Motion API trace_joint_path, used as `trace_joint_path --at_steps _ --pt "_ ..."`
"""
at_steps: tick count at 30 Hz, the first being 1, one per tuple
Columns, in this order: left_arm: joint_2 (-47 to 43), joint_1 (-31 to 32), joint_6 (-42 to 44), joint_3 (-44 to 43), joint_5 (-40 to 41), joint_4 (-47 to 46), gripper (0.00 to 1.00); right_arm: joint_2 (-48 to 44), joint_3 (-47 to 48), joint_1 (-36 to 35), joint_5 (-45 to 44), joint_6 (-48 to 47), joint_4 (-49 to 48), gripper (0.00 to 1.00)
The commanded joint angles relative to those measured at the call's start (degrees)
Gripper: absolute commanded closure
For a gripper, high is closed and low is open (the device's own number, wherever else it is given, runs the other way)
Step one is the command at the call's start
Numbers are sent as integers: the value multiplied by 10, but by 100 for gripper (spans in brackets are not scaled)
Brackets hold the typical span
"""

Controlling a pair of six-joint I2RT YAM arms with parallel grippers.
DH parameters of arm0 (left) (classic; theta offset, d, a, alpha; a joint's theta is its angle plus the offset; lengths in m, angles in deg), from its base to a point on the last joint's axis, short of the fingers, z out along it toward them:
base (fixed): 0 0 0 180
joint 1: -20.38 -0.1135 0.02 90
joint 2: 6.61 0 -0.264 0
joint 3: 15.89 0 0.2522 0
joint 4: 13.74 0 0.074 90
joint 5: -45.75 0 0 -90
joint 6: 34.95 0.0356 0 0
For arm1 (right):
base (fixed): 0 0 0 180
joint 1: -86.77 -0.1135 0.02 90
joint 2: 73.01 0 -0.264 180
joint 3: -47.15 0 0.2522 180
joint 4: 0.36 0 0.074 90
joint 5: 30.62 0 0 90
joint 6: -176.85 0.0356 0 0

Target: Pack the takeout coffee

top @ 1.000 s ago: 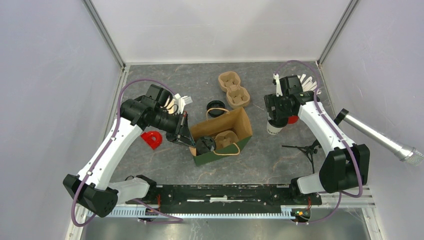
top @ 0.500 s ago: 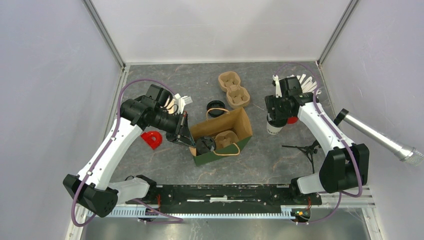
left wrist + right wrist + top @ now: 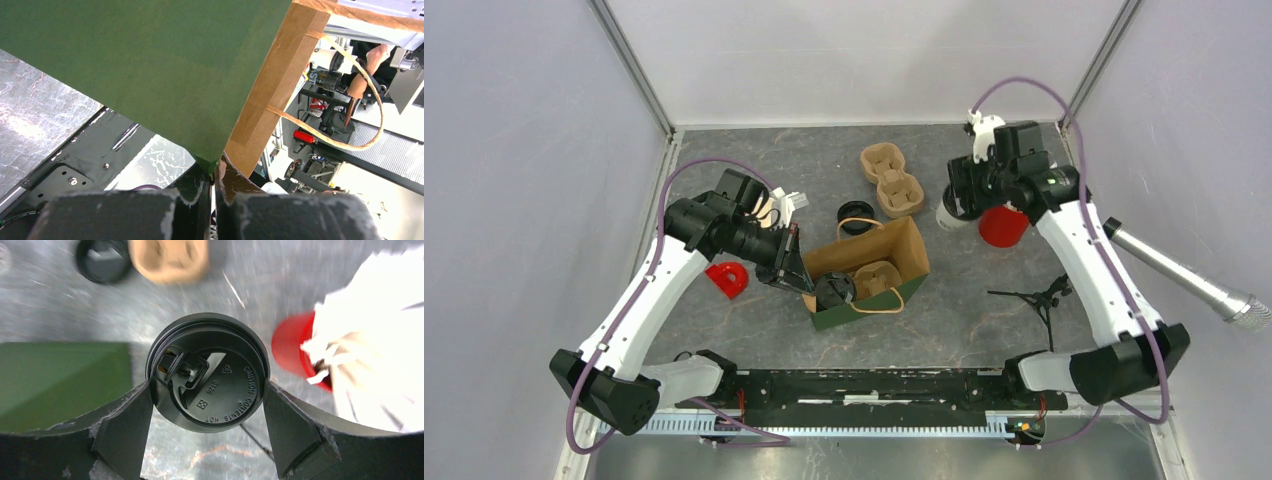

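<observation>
The takeout coffee (image 3: 950, 213), a white cup with a black lid (image 3: 207, 372), hangs above the table between the fingers of my right gripper (image 3: 964, 197). In the right wrist view my right gripper (image 3: 207, 389) is shut on it, one finger pressed to each side of the lid's rim. My left gripper (image 3: 796, 272) is shut on the near left edge of the paper bag (image 3: 902, 250). The left wrist view shows its jaws (image 3: 214, 172) pinching the rim where the green outside (image 3: 140, 65) meets the brown inside (image 3: 270, 90).
Inside the bag sits a cardboard carrier (image 3: 877, 276) with a black-lidded cup (image 3: 834, 290). Another carrier (image 3: 891, 180) and a loose black lid (image 3: 855, 217) lie behind the bag. A red cup (image 3: 1003, 226) stands beside the lifted coffee. A red object (image 3: 727, 279) lies left; a microphone (image 3: 1184, 275) and small tripod (image 3: 1036, 297) are on the right.
My right gripper closed on the coffee and carried it up and toward the back left, uncovering the red cup. The left arm and the bag have not moved.
</observation>
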Motion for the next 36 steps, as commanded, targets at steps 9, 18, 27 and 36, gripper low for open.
trace_joint_path --at_steps 9,18,27,36 --pt "10 2 31 -65 43 -4 88 -82 271 -68 86 -93 81 27" --pt "30 2 23 -88 75 -15 82 -171 186 -97 223 -83 26 28" --pt "27 2 16 -90 99 -15 69 -177 127 -117 284 -60 -21 28" --pt "4 2 -26 -100 168 -1 44 -142 118 -191 235 -77 -16 27"
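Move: The right hand holds a lidded coffee cup by its lid. The open paper bag's mouth lies about 18 cm to its left and 14 cm back, roughly level with it. The red straw bucket is some 12 cm to this hand's right and 4 cm ahead, about 14 cm lower; on the table the black lid lies around 21 cm left and 8 cm ahead, 19 cm below. The left hand pinches the bag's near-left corner, the mouth's middle about 12 cm to its right and 5 cm ahead, about level. Up first, by about 20 cm, then back and left towards the bag, the right hand swings the cup away from the straw bucket, easing down again near the end. Its wrist turns counter-clockwise some 40 degrees and tips up, pointing the cup's base towards the bag; the grip on the lid holds. Meanwhile the left hand eases the bag's corner forward about 4 cm, then opens its fingers around the paper. ##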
